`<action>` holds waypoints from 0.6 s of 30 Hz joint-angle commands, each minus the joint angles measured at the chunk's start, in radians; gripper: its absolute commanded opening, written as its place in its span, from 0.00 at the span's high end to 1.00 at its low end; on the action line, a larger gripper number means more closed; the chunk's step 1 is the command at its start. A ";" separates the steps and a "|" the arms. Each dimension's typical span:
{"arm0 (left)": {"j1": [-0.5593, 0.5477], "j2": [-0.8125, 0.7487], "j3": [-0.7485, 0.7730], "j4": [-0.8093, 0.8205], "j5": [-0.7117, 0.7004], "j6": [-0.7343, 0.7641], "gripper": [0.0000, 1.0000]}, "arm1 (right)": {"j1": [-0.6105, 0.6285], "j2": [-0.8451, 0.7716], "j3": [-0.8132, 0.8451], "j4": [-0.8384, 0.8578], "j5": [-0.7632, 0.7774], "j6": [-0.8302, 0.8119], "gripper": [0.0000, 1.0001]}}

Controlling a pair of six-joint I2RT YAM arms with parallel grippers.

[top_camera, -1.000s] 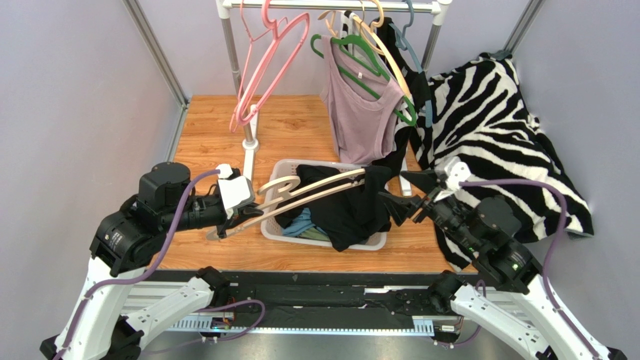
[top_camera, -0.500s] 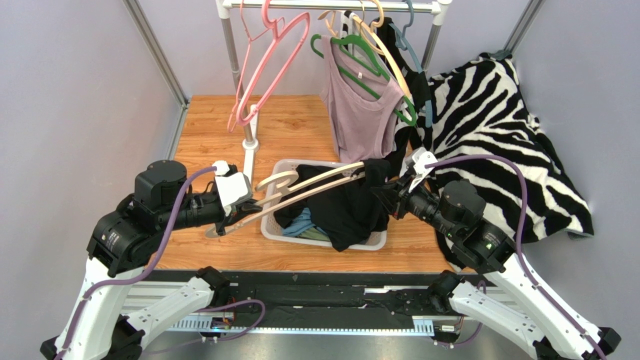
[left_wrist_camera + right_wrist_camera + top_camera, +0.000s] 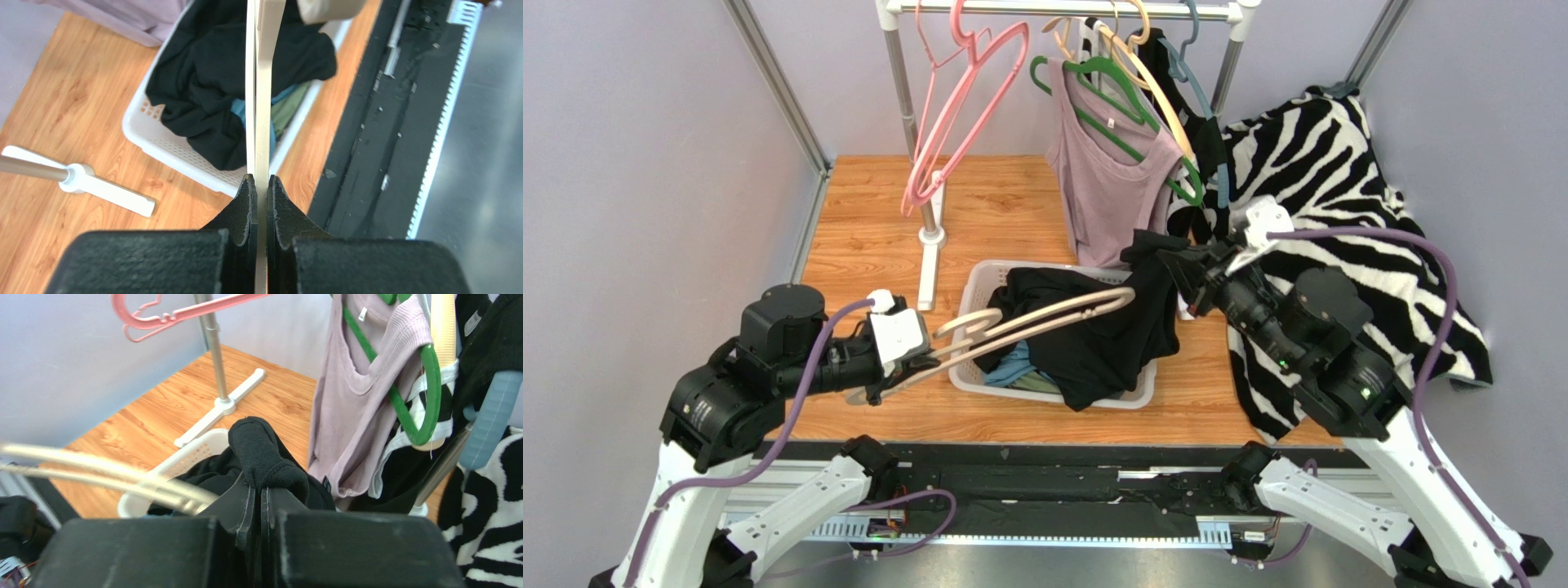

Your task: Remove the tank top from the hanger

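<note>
A beige wooden hanger (image 3: 1038,316) reaches from the left over the white basket (image 3: 1133,398). My left gripper (image 3: 922,358) is shut on its lower bar, which runs as a thin beige strip (image 3: 263,92) between the jaws of that gripper (image 3: 261,184). The black tank top (image 3: 1100,331) hangs from my right gripper down into the basket. My right gripper (image 3: 1185,263) is shut on a bunched black strap of the tank top (image 3: 261,450), held just above its closed jaws (image 3: 261,487). The hanger's arms (image 3: 92,465) blur past at the left of that view.
A clothes rack at the back carries a pink hanger (image 3: 952,110) and a green hanger with a mauve top (image 3: 1112,184). The rack's white foot (image 3: 932,263) stands left of the basket. A zebra-print cloth (image 3: 1333,208) covers the right side. More clothes lie in the basket.
My right gripper came in from the right, shut on the tank top's strap and drew it up and back. My left arm pulled the hanger slightly left and toward me.
</note>
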 commanded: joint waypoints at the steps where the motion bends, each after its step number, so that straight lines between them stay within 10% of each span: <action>1: 0.005 -0.043 0.054 -0.078 0.082 0.085 1.00 | -0.015 0.097 0.069 0.036 0.083 -0.031 1.00; 18: 0.022 -0.045 0.292 0.207 -0.447 -0.078 1.00 | 0.048 0.367 0.191 0.130 -0.313 0.007 1.00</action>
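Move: The black tank top in the right fingers is bound for the basket, whose middle lies about 15 cm to the left, 4 cm ahead and some 35 cm below that hand; the lavender top hangs 18 cm ahead and 7 cm left of the hand, slightly lower. From the left hand, still holding the wooden hanger, the rail by the pink hangers is roughly 33 cm ahead, 4 cm right and 20 cm up, the basket 14 cm ahead, 17 cm right and 28 cm down. Keep the left fingers shut on the wooden hanger and ease it back about 3 cm, then lift it some 14 cm, drifting left and tipping up and counter-clockwise so its free end swings away from the black top towards the rack. With the right hand keep pinching the top, reach a little forward, then bring it left and down, about 8 cm leftward, towards the basket. ##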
